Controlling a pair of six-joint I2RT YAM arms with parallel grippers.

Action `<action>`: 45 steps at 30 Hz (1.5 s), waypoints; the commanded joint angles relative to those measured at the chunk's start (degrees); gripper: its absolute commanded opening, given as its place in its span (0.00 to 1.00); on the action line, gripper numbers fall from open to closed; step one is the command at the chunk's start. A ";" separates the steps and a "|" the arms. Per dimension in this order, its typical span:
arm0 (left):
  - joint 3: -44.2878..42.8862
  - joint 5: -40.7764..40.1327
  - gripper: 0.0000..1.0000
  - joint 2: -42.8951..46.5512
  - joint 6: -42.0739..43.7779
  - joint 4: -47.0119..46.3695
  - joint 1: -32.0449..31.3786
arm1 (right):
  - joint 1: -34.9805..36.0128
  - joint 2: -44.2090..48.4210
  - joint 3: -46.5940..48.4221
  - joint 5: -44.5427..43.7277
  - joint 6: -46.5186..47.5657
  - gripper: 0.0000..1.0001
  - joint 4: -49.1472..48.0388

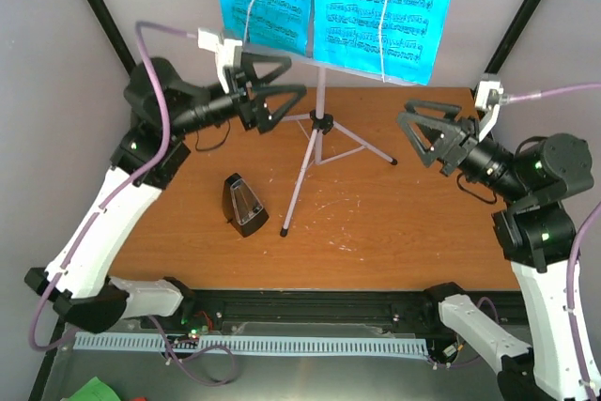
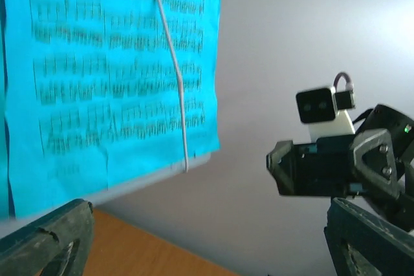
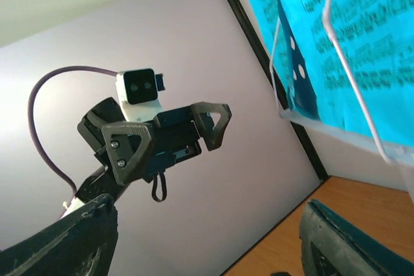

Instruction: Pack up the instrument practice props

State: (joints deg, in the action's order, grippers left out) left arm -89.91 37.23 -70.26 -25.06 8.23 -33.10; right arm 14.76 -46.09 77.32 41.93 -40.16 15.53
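Observation:
The grey tripod music stand (image 1: 317, 124) is upright at the back middle of the table. Two cyan sheet-music pages (image 1: 376, 7) rest on its tray under white wire holders. The small black pyramid metronome (image 1: 244, 204) sits on the wood, left of the stand's front leg. My left gripper (image 1: 296, 78) hovers open just left of the stand's pole, below the tray, with nothing between its fingers. My right gripper (image 1: 413, 127) hangs open to the right of the stand, also holding nothing. In the left wrist view a page (image 2: 110, 75) fills the upper left. The right wrist view catches the tray's edge (image 3: 336, 127).
The stand's three legs (image 1: 293, 204) spread over the middle of the wooden table (image 1: 394, 223). Black frame posts (image 1: 99, 7) rise at the back corners against grey walls. A cable tray (image 1: 254, 343) runs along the near edge between the arm bases.

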 commanded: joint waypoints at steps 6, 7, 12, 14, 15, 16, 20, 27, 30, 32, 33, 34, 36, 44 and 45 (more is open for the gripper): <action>-25.50 -5.80 0.72 -15.02 2.55 16.88 0.49 | 0.09 -12.70 15.98 1.90 0.30 0.65 1.42; -26.93 -6.88 0.66 -16.02 2.82 17.24 0.51 | 0.09 -13.80 17.47 1.35 0.93 0.63 2.45; -33.09 -9.45 0.61 -20.95 4.04 18.55 0.49 | 0.11 -17.27 22.34 -1.67 3.16 0.60 4.62; -34.93 -11.32 0.61 -22.11 4.47 19.21 0.49 | 0.09 -18.27 23.71 -2.33 2.99 0.57 4.66; -35.29 -12.42 0.61 -22.31 4.68 19.09 0.54 | 0.16 -18.92 24.35 -2.71 2.94 0.57 4.97; -35.25 -13.64 0.61 -22.45 4.79 18.92 0.52 | 0.11 -19.60 25.25 -3.02 2.92 0.55 5.38; -35.40 -16.58 0.61 -23.09 5.55 18.63 0.58 | 0.18 -22.66 29.19 -3.85 3.00 0.53 7.74; -36.79 -15.36 0.59 -24.78 6.70 17.50 0.64 | 0.58 -26.41 33.55 -3.73 2.83 0.53 9.25; -37.58 -14.53 0.58 -25.70 6.83 16.81 0.88 | 1.77 -28.03 36.01 -5.14 4.14 0.55 11.58; -38.22 -13.78 0.58 -26.53 6.53 16.65 1.10 | 2.52 -29.18 37.47 -6.16 4.93 0.55 12.73; -38.50 -13.79 0.58 -26.84 6.44 16.74 1.19 | 2.85 -29.66 38.09 -6.63 5.18 0.55 13.15; -38.68 -13.98 0.58 -27.02 6.56 16.70 1.20 | 3.28 -30.11 38.58 -6.99 5.48 0.56 13.41; -38.39 -14.97 0.57 -26.68 7.08 16.74 1.20 | 4.03 -30.98 39.47 -7.68 6.10 0.56 14.08; -34.60 -18.17 0.58 -23.23 10.54 16.22 1.20 | 6.29 -32.24 40.86 -12.31 7.52 0.56 13.71; -34.21 -17.22 0.58 -22.96 10.58 15.62 1.20 | 6.53 -32.69 41.32 -12.38 7.56 0.56 13.78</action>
State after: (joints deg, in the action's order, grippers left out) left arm -124.68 19.86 -95.59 -16.93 26.11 -32.21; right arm 20.40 -78.00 116.22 31.73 -33.56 29.12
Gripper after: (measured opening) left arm 0.576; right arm 0.557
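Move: The sheet music fills the stand before me. Its middle lies roughly 15 cm ahead, 6 cm right and 9 cm above my left hand; from my right hand it is some 20 cm ahead, 12 cm left and 9 cm up. The right retaining wire stands about 16 cm ahead of my right hand, 4 cm left and 7 cm up. The stand's bottom ledge is roughly 12 cm ahead of that hand, 15 cm left and level. I bring both empty hands in to the lower part of the sheet music. My left goes about 13 cm forward to the gutter between the pages, turning some 20 degrees counter-clockwise, its wide-open fingers narrowing to just over half. My right goes about 11 cm forward and 7 cm up, then edges left over the foot of the right page, fingers narrowing somewhat around the wire's line. ##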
